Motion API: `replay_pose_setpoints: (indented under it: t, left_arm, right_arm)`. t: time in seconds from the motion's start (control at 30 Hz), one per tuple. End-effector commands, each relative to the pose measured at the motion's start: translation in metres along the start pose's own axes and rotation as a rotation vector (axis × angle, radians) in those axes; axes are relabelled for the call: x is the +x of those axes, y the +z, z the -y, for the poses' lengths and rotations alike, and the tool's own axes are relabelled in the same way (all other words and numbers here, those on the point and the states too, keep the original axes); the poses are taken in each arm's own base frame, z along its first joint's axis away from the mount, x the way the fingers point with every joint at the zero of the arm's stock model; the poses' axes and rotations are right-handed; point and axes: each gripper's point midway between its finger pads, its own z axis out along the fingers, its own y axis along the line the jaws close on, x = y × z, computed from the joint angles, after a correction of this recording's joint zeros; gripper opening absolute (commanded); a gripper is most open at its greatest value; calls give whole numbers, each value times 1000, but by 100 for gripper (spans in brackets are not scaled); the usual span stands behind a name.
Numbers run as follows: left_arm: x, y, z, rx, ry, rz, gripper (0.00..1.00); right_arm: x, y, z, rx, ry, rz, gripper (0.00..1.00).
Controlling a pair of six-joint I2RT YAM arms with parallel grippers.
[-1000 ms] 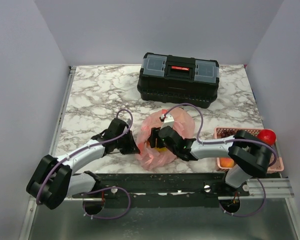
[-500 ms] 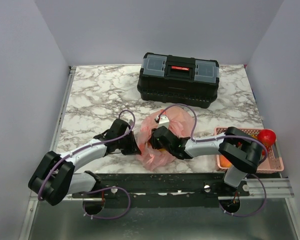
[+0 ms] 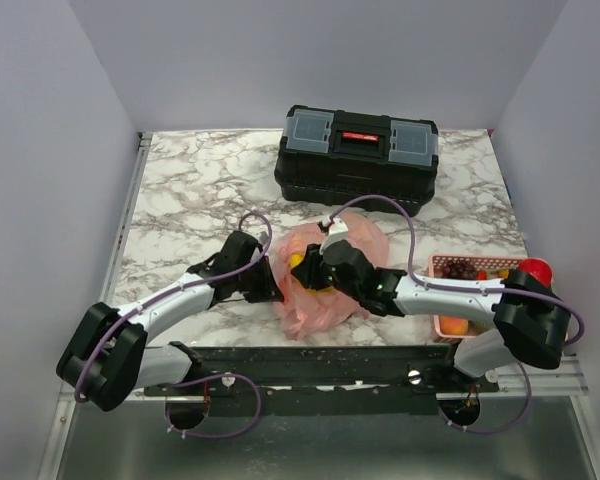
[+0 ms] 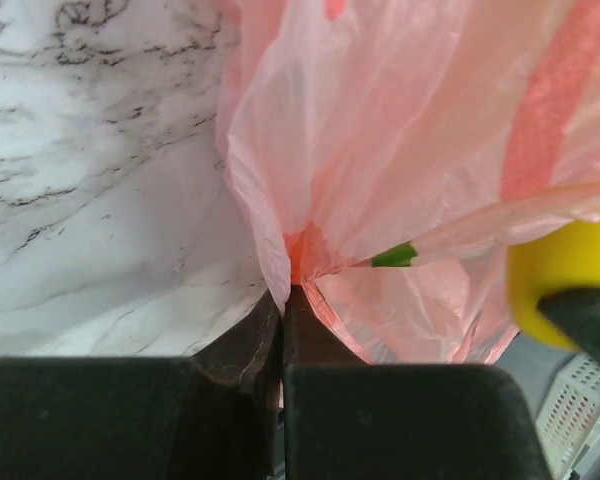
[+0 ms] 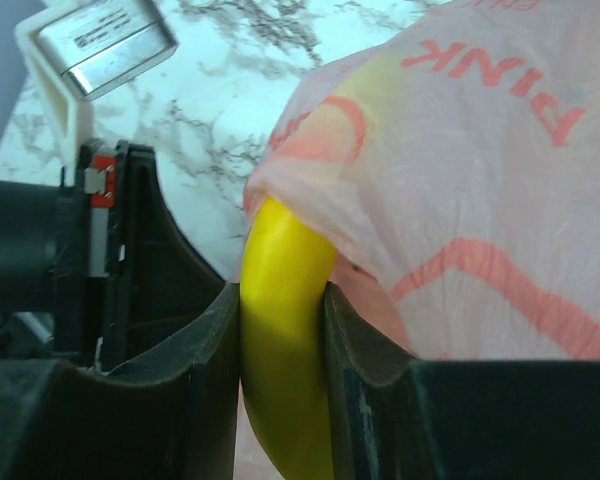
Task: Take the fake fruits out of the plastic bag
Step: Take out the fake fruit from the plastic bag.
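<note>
The pink plastic bag [image 3: 330,285] lies crumpled near the table's front edge. My left gripper [image 3: 267,291] is shut on the bag's left edge; in the left wrist view the jaws [image 4: 283,296] pinch the thin film of the bag [image 4: 400,150]. My right gripper [image 3: 310,270] is at the bag's mouth, shut on a yellow banana [image 3: 302,264]. In the right wrist view the banana [image 5: 285,340] sits between both fingers, its far end under the bag [image 5: 480,180]. A yellow fruit [image 4: 565,270] and a green bit [image 4: 393,257] show at the bag.
A pink slotted basket [image 3: 495,330] at the right front holds a red round fruit [image 3: 533,270], dark grapes [image 3: 465,268] and an orange one [image 3: 455,325]. A black toolbox [image 3: 358,158] stands behind the bag. The metal rail [image 3: 380,365] runs along the front edge.
My right gripper has closed on the banana and drawn slightly back and left at the bag's mouth, so yellow now shows there. The left gripper kept its pinch on the bag.
</note>
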Motion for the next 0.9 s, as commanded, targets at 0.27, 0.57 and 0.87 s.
replay_pose_setpoints:
  t: [0.27,0.57,0.87]
  left_arm:
    - [-52,-27,30,-11,83,145,0]
    - [-93,-42,21,-1,1,206,0]
    - [-104,-52,-4,-95,-8,186,0]
  right_arm:
    - [16,-39,-75,-389,74,-202,1]
    - [-19,-89,-105,-559,-5,-173,1]
    - [-82,-115,-48,-249,-95,85,1]
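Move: The banana is already between the right hand's fingers, its far end still tucked under the pink bag's edge. The bag's middle lies about 6 cm to that hand's right, 2 cm ahead and 6 cm lower. The basket of fruit is some 45 cm to its right, 5 cm back and 9 cm down. The left hand, shut on the bag's rim, has the banana about 6 cm to its right, 5 cm ahead and 6 cm above. The banana, still pinched by the right hand, is drawn back about 8 cm and a little left, turning some 25 degrees counter-clockwise, then lifted steeply, about 13 cm up in all, drifting back right. Meanwhile the left hand keeps its shut grip on the rim, rising first and then hauling it forward and left, away from the fruit. ##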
